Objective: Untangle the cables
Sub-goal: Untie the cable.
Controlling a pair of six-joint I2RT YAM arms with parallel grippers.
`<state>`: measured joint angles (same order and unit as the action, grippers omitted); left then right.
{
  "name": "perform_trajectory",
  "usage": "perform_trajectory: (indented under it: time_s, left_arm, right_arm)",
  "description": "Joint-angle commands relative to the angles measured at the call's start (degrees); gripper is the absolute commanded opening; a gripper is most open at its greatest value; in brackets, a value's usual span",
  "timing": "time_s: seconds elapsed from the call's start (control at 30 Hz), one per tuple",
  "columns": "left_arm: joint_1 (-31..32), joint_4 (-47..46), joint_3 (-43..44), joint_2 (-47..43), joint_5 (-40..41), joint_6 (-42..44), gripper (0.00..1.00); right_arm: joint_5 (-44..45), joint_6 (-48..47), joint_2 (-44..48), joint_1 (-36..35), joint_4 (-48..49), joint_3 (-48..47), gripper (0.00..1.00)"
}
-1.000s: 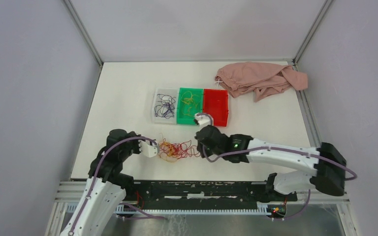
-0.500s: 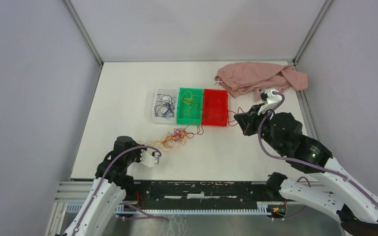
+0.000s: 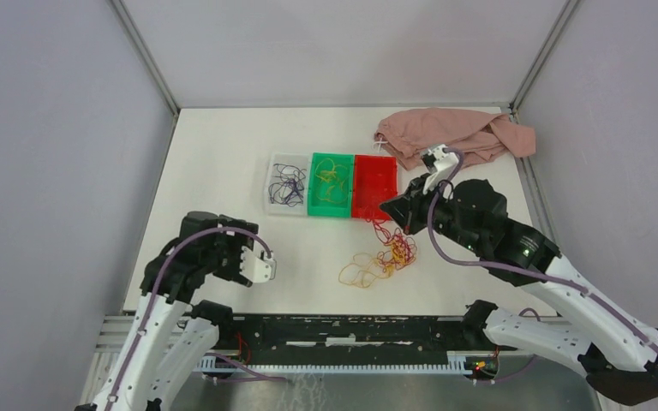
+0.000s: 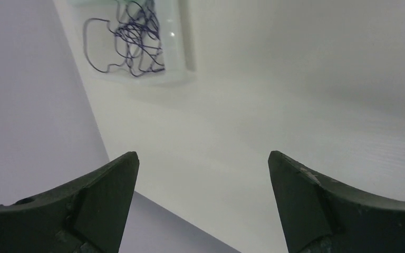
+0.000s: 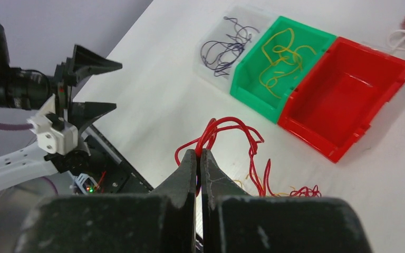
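Observation:
A loose tangle of red and yellow-orange cables (image 3: 380,258) lies on the white table in front of the red bin. Red strands (image 5: 231,130) rise from it into my right gripper (image 3: 389,208), which is shut on them (image 5: 200,153) above the table. My left gripper (image 3: 269,268) stands wide open at the near left, well apart from the tangle, with nothing between its fingers (image 4: 203,156). It also shows open in the right wrist view (image 5: 118,85).
Three bins stand in a row at mid-table. The clear bin (image 3: 274,199) holds dark purple cables (image 4: 135,38), the green bin (image 3: 315,205) holds yellow ones (image 5: 281,57), and the red bin (image 3: 375,184) looks bare. A pink cloth (image 3: 450,137) lies at the back right.
My left gripper opened, let go of the tangle and stayed near the same place. The right gripper swung right, then partly back, dragging the tangle right across the table.

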<state>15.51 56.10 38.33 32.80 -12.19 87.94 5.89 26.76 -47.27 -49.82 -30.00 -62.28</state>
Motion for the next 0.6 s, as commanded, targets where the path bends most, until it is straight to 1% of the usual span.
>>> perform_trajectory:
  time_s: [0.0,0.03,0.13,0.27,0.3,0.43,0.5,0.57]
  left_arm:
    - [-0.1,6.0,12.3,3.8,-17.6,-9.6,1.00]
    - [-0.1,5.4,14.7,4.6,-20.3,-12.0,1.00]
    - [-0.1,1.6,21.5,7.9,-27.4,-23.5,0.98]
    - [-0.2,-3.3,28.5,12.6,-35.8,-38.1,0.90]
    - [-0.1,-4.6,29.8,13.9,-37.6,-41.1,0.85]
    - [0.0,-9.3,30.9,16.2,-43.8,-51.1,0.69]
    - [0.0,-12.2,30.4,16.6,-45.3,-54.9,0.64]
    - [0.0,-13.9,29.8,16.9,-46.6,-56.7,0.62]
  right_arm:
    - [-10.0,0.8,-4.0,0.1,6.3,-3.9,0.01]
    - [-11.6,1.1,-4.8,0.1,7.0,-4.0,0.01]
    - [-17.5,1.6,-7.5,0.1,9.5,-3.9,0.01]
    - [-25.8,2.2,-10.3,-0.1,15.7,-2.6,0.01]
    - [-27.0,2.3,-10.8,-0.3,17.2,-2.1,0.01]
    - [-29.3,1.5,-13.9,-1.8,21.1,-2.3,0.01]
    - [-29.6,0.0,-16.1,-3.3,21.4,-3.4,0.01]
    - [-29.2,-2.1,-18.3,-5.6,20.5,-5.2,0.01]
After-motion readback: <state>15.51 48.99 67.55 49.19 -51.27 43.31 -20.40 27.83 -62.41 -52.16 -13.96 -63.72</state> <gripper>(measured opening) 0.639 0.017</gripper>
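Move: The right gripper holds the red cable roughly 30 cm to the left gripper's right, about level with it in reach and some 19 cm above it. The rest of the tangle hangs about 22 cm below the right gripper and some 5 cm to its right. From the right gripper, the red bin is about 14 cm ahead, 28 cm down; the green bin is the same but 10 cm left. The white bin lies 14 cm ahead and 10 cm right of the left gripper, 10 cm below. Lift the empty left gripper about 17 cm and carry it some 12 cm right towards the held red cable, swinging its fingers up from pointing steeply down to pointing nearly level to the right, and closing them from wide open to about two-thirds. Meanwhile keep the right grip shut on the cable and bring it about 10 cm left and slightly back at the same height, turning counter-clockwise. ##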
